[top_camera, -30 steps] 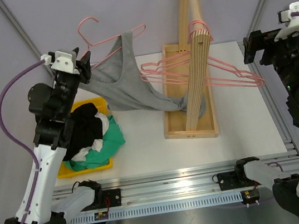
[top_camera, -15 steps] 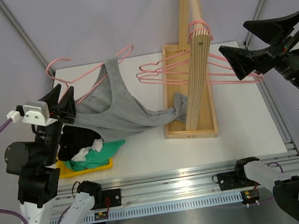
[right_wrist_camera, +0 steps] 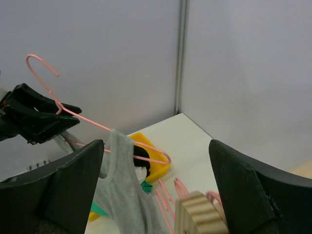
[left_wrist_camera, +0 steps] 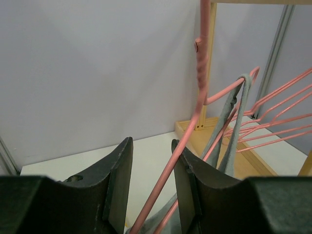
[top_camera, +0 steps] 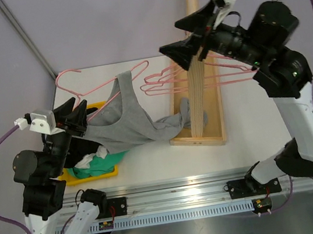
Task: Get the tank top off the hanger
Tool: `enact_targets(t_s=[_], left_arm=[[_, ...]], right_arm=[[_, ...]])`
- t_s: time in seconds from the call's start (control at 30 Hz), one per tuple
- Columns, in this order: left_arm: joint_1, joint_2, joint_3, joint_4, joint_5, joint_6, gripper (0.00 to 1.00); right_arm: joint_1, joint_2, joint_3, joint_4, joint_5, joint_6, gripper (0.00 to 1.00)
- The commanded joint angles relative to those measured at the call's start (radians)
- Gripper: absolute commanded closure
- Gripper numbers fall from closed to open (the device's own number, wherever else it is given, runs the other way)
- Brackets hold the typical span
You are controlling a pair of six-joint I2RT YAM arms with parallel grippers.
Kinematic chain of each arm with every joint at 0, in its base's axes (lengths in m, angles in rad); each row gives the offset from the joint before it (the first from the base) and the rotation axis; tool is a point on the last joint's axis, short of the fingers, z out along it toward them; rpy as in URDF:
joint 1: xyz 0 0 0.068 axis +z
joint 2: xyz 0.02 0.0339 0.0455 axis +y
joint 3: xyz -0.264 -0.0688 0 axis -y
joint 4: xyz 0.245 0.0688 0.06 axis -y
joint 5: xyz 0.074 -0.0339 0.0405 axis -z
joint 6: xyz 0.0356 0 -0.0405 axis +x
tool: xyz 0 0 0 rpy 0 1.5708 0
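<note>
A pink hanger [top_camera: 107, 82] is held in the air at the left, and my left gripper [top_camera: 77, 113] is shut on its wire just below the hook. In the left wrist view the wire [left_wrist_camera: 200, 87] runs between my jaws [left_wrist_camera: 151, 146], pressed against the right finger [left_wrist_camera: 187, 185]. The grey tank top [top_camera: 128, 118] hangs by a strap from the hanger's right shoulder. Its hem trails onto the wooden tray [top_camera: 204, 137]. My right gripper [top_camera: 185, 41] is wide open and empty, high above the rack, facing the tank top [right_wrist_camera: 124, 195] and hanger [right_wrist_camera: 83, 119].
A yellow bin [top_camera: 103, 173] of black, white and green clothes sits under the left arm. A tall wooden rack post [top_camera: 199, 87] stands in the tray and carries several spare pink hangers [top_camera: 166, 81]. Grey walls and metal frame bars close in the back.
The right arm has swung from the far right to over the rack, its gripper still wide open. The left arm has dropped toward the near left, carrying the hanger and tank top.
</note>
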Motion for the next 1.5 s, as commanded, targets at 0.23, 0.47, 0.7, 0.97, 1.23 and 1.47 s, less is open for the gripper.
enact_targets(t_s=[0.23,0.47,0.7,0.97,1.23,1.47], left_arm=[[-0.002,0.035,0.062,0.072,0.03,0.008,1.0],[-0.002,0.024,0.052,0.06,0.026,0.022,1.0],[-0.002,0.016,0.056,0.063,0.024,0.022,1.0],[-0.002,0.044,0.081,0.043,0.03,0.022,1.0],[-0.002,0.055,0.078,0.05,0.024,0.021,1.0],[-0.002,0.053,0.064,0.055,0.006,0.022,1.0]], right_arm=[[0.381,0.294,0.302,-0.141,0.468,-0.266,0.02],[0.381,0.256,0.235,-0.073,0.574,-0.272,0.0],[0.382,0.268,0.319,-0.089,0.672,-0.324,0.01],[0.381,0.335,0.476,-0.098,0.68,-0.387,0.01],[0.538,0.366,0.503,-0.05,0.655,-0.502,0.0],[0.714,0.406,0.439,-0.032,0.799,-0.573,0.05]])
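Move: The right hand, open, is going for the grey tank top's shoulder on the held hanger, about 13 cm to its left, 2 cm farther out and 10 cm below. The rack's near post top is roughly 3 cm to this hand's right, 2 cm ahead and 8 cm down; the left ends of the empty hangers are about 4 cm left, 2 cm ahead and 15 cm down. From the left hand, which already grips the hanger, that shoulder lies some 13 cm right, 6 cm ahead and 4 cm higher. The right hand sweeps left about 10 cm above the empty hangers towards the tank top's shoulder, then swings back right some 5 cm while easing forward and turning clockwise close to 20 degrees, rises about 3 cm, and reaches left again by roughly 8 cm while drawing back, with its fingers wide open to bring them over the shoulder, though finger contact can't be seen. The left hand stays nearly in place and keeps its grip on the hanger, holding it out for the right hand, whose wrist side seems to push the near end of the rack left. ##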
